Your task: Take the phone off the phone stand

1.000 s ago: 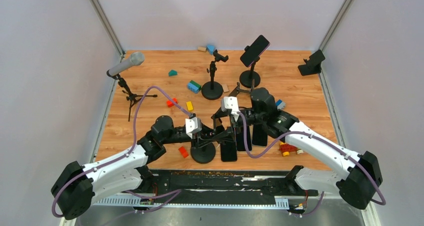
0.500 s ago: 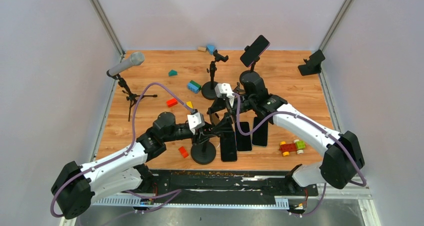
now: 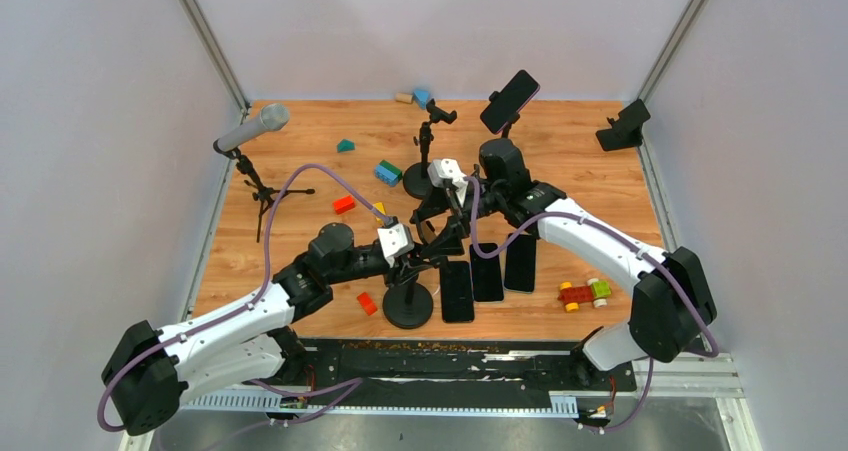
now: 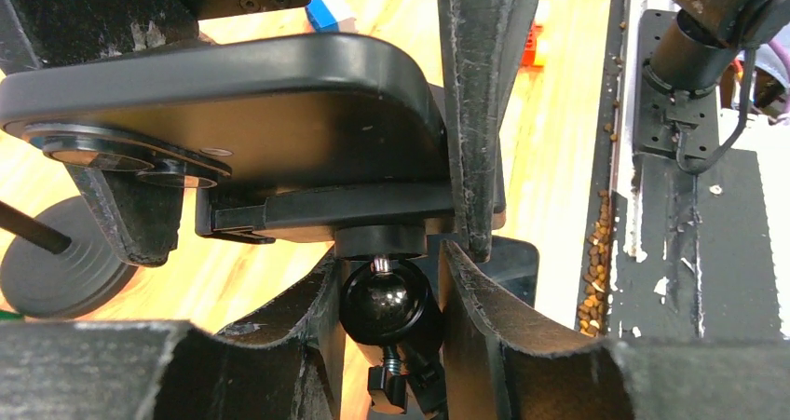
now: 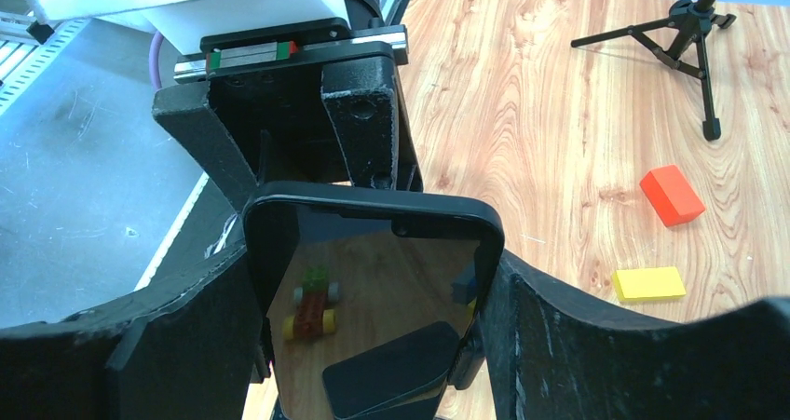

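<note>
The phone stand (image 3: 408, 308) has a round black base near the table's front, and my left gripper (image 3: 418, 261) is shut on its neck. In the left wrist view the fingers (image 4: 470, 299) press the stand's ball joint (image 4: 387, 299) from both sides. The black phone (image 4: 233, 103) sits just above the joint, its back against the stand's cradle (image 4: 326, 213). My right gripper (image 5: 373, 285) is shut on the phone (image 5: 373, 327) across its long edges. Its glossy screen reflects the table. In the top view the right gripper (image 3: 450, 231) is directly behind the left one.
Three phones (image 3: 487, 271) lie flat beside the stand's base. A toy car (image 3: 585, 293) and red block (image 3: 367, 303) sit near the front. Farther back stand an empty phone stand (image 3: 425, 156), a stand holding another phone (image 3: 510, 101), a microphone tripod (image 3: 250, 131), and scattered blocks (image 3: 388, 173).
My right arm has swung in and carried its gripper and the phone toward the far side. The left gripper has shifted slightly toward the far side along with the stand's top.
</note>
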Action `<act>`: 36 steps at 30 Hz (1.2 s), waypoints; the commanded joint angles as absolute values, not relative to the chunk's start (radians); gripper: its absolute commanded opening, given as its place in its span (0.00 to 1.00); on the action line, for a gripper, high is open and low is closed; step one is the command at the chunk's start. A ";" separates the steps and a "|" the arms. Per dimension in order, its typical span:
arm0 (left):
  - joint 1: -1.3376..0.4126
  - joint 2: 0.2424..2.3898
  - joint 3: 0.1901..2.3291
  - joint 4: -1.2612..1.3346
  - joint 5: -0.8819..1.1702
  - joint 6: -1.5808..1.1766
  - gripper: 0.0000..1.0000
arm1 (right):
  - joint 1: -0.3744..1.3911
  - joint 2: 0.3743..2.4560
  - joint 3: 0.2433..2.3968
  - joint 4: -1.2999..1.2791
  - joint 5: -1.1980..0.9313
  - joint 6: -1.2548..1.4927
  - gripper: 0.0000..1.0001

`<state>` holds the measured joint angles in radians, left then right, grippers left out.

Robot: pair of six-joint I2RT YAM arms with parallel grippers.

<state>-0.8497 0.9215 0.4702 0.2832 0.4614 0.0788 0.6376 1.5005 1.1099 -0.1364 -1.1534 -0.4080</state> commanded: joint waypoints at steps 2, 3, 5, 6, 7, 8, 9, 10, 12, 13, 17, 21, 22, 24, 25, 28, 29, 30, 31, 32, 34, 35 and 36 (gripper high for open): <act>-1.058 0.890 0.585 0.542 0.963 0.104 0.00 | 0.586 1.694 1.104 0.255 -0.355 -0.747 0.00; -1.063 0.889 0.587 0.541 0.962 0.105 0.00 | 0.586 1.702 1.107 0.263 -0.328 -0.748 0.00; -1.068 0.890 0.589 0.529 0.959 0.109 0.00 | 0.586 1.713 1.113 0.274 -0.293 -0.750 0.00; -1.071 0.890 0.592 0.524 0.956 0.115 0.00 | 0.586 1.716 1.116 0.275 -0.285 -0.750 0.00; -1.074 0.889 0.593 0.512 0.955 0.119 0.00 | 0.585 1.715 1.116 0.277 -0.280 -0.748 0.00; -1.078 0.888 0.594 0.507 0.952 0.125 0.00 | 0.586 1.709 1.114 0.276 -0.286 -0.744 0.00; -1.080 0.887 0.595 0.500 0.952 0.127 0.00 | 0.586 1.699 1.113 0.270 -0.311 -0.737 0.00; -1.081 0.885 0.594 0.495 0.949 0.133 0.00 | 0.587 1.687 1.111 0.258 -0.343 -0.731 0.00; -1.080 0.878 0.591 0.480 0.947 0.145 0.00 | 0.586 1.663 1.120 0.198 -0.422 -0.735 0.00; -1.080 0.874 0.592 0.458 0.947 0.159 0.00 | 0.586 1.651 1.125 0.158 -0.463 -0.746 0.00; -1.081 0.852 0.588 0.426 0.953 0.180 0.00 | 0.591 1.591 1.128 -0.021 -0.684 -0.811 0.00; -1.081 0.848 0.589 0.400 0.959 0.192 0.00 | 0.652 1.516 1.083 -0.124 -0.767 -0.859 0.00; -1.080 0.848 0.587 0.394 0.956 0.196 0.00 | 0.678 1.499 1.072 -0.141 -0.749 -0.866 0.00; -1.079 0.846 0.582 0.393 0.931 0.197 0.00 | 0.729 1.471 1.054 -0.143 -0.661 -0.833 0.00; -1.080 0.843 0.573 0.393 0.898 0.197 0.00 | 0.746 1.457 1.043 -0.144 -0.644 -0.809 0.00; -1.080 0.832 0.549 0.396 0.781 0.207 0.00 | 0.776 1.405 1.005 -0.127 -0.646 -0.719 0.00; -1.080 0.823 0.533 0.398 0.721 0.211 0.00 | 0.782 1.385 0.991 -0.116 -0.650 -0.688 0.00; -1.080 0.820 0.524 0.405 0.695 0.218 0.00 | 0.787 1.363 0.973 -0.104 -0.659 -0.659 0.00; -1.080 0.811 0.504 0.422 0.652 0.221 0.00 | 0.790 1.337 0.947 -0.090 -0.677 -0.624 0.00; -1.079 0.808 0.483 0.434 0.633 0.221 0.00 | 0.794 1.312 0.930 -0.082 -0.692 -0.599 0.00; -1.078 0.796 0.451 0.472 0.574 0.219 0.00 | 0.806 1.258 0.899 -0.073 -0.713 -0.547 0.00; -1.078 0.791 0.442 0.492 0.562 0.218 0.00 | 0.815 1.237 0.885 -0.072 -0.715 -0.523 0.00; -1.079 0.789 0.428 0.500 0.536 0.219 0.00 | 0.828 1.217 0.870 -0.070 -0.714 -0.499 0.00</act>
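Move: The right hand already grips the phone, at its fingertips, while the left still pinches the phone stand's ball joint, the phone lying about 4 cm ahead of and 4 cm above that left hand. From the left hand, the stand base is some 6 cm back, 4 cm left and 17 cm down; the nearest flat phone lies about 3 cm back, 7 cm right and 18 cm down. After a small forward nudge, both gripping hands draw back, the right with the phone about 7 cm, left 5. ##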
